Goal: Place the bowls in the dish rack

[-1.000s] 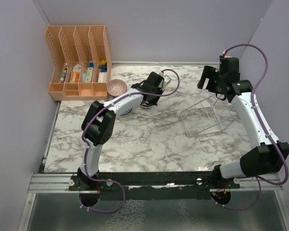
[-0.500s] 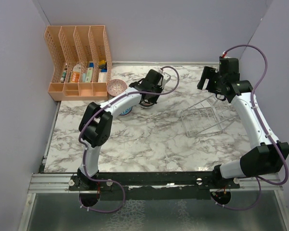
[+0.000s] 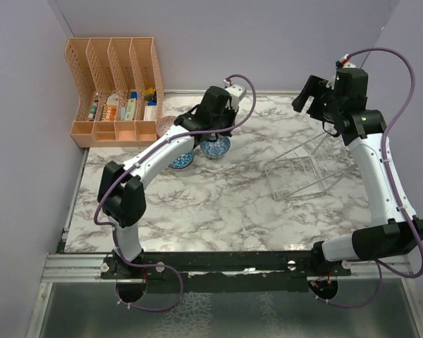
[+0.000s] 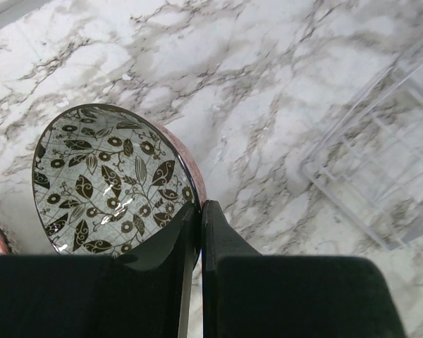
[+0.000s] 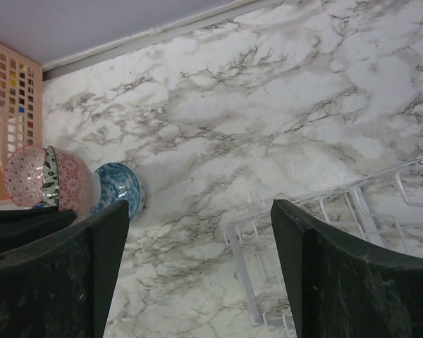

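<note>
In the left wrist view my left gripper [image 4: 199, 205] is shut on the rim of a bowl [image 4: 106, 179] with a black-and-white leaf pattern inside and a pink outside, held tilted above the marble. The top view puts that gripper [image 3: 215, 121] at the back middle. Below it stands a blue bowl [image 3: 216, 146], with another blue bowl [image 3: 182, 161] to its left and a pink bowl [image 3: 165, 124] partly hidden behind the arm. The clear wire dish rack [image 3: 299, 172] holds no bowl at the right. My right gripper [image 3: 311, 98] hangs open and empty above the rack [image 5: 324, 232].
An orange slotted file organizer [image 3: 116, 91] with small items fills the back left corner. Purple walls close in the back and both sides. The marble table [image 3: 218, 204] runs between the bowls and the rack.
My left gripper has risen and shifted slightly back with the leaf-pattern bowl, uncovering a blue bowl beneath. The right arm has lifted and swung a little to the right.
</note>
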`<state>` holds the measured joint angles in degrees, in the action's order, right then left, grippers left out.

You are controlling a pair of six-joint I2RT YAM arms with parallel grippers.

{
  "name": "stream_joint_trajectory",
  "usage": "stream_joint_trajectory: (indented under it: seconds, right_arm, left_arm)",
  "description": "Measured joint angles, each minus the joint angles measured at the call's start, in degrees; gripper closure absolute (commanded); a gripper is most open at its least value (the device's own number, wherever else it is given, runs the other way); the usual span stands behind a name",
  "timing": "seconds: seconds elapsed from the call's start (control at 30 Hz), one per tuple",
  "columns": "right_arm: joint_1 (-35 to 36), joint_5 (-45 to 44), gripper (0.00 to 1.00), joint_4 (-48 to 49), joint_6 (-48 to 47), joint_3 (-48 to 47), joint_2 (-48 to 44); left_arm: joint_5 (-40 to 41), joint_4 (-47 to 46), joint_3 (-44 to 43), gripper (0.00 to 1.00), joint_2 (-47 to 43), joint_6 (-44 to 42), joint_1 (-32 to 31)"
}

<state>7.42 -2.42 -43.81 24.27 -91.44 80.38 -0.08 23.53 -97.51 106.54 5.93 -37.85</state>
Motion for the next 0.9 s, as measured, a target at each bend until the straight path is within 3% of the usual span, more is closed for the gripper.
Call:
stream_joint_trajectory:
  seconds: [0.2, 0.37, 0.53, 0.7, 0.9]
  right_arm:
    - [0.0, 0.8, 0.19, -1.4, 2.1, -4.0, -1.0]
    - [0.0, 1.3, 0.19, -2.9, 2.7, -5.5, -1.3]
    - [0.0, 1.3, 0.19, -3.5, 2.7, -5.7, -1.9]
    - [0.0, 1.3, 0.18, -4.2, 2.7, -5.7, -3.5]
    - [-0.1, 1.3, 0.18, -4.2, 2.5, -4.6, -5.7]
  left_arm:
    - [-7.2, -9.9, 8.6, 1.00, -8.3, 13.6, 0.6]
    - [-14.2, -24.8, 21.4, 1.00, -15.0, 30.9, 0.8]
    - [-18.2, -39.0, 31.9, 1.00, -15.7, 47.0, 0.5]
    - [-18.0, -51.6, 40.5, 1.00, -15.7, 61.9, -1.0]
    - [-12.2, -67.1, 46.8, 1.00, -14.4, 76.8, -7.0]
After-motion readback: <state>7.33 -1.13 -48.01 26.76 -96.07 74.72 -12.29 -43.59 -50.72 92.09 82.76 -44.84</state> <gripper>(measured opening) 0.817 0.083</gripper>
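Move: With the grey-patterned bowl already held by its rim in my left hand, the dish rack lies about 28 cm to my right, 5 cm back and 15 cm below. The blue bowl is some 4 cm left, 2 cm ahead and 17 cm down; the pink bowl is 19 cm left and 8 cm ahead, also 17 cm down. From my right hand, the rack is 25 cm below, 2 cm right and 2 cm back. I roll my left hand hard, some 70 degrees left side down, swinging the fingers from slanting downward to level and pointing right and forward. Meanwhile I draw it back about 13 cm and 7 cm right towards the rack's left side, rising, dipping slightly, then rising again, my grip kept on the rim. My open right hand lifts clear and backs off slightly. ##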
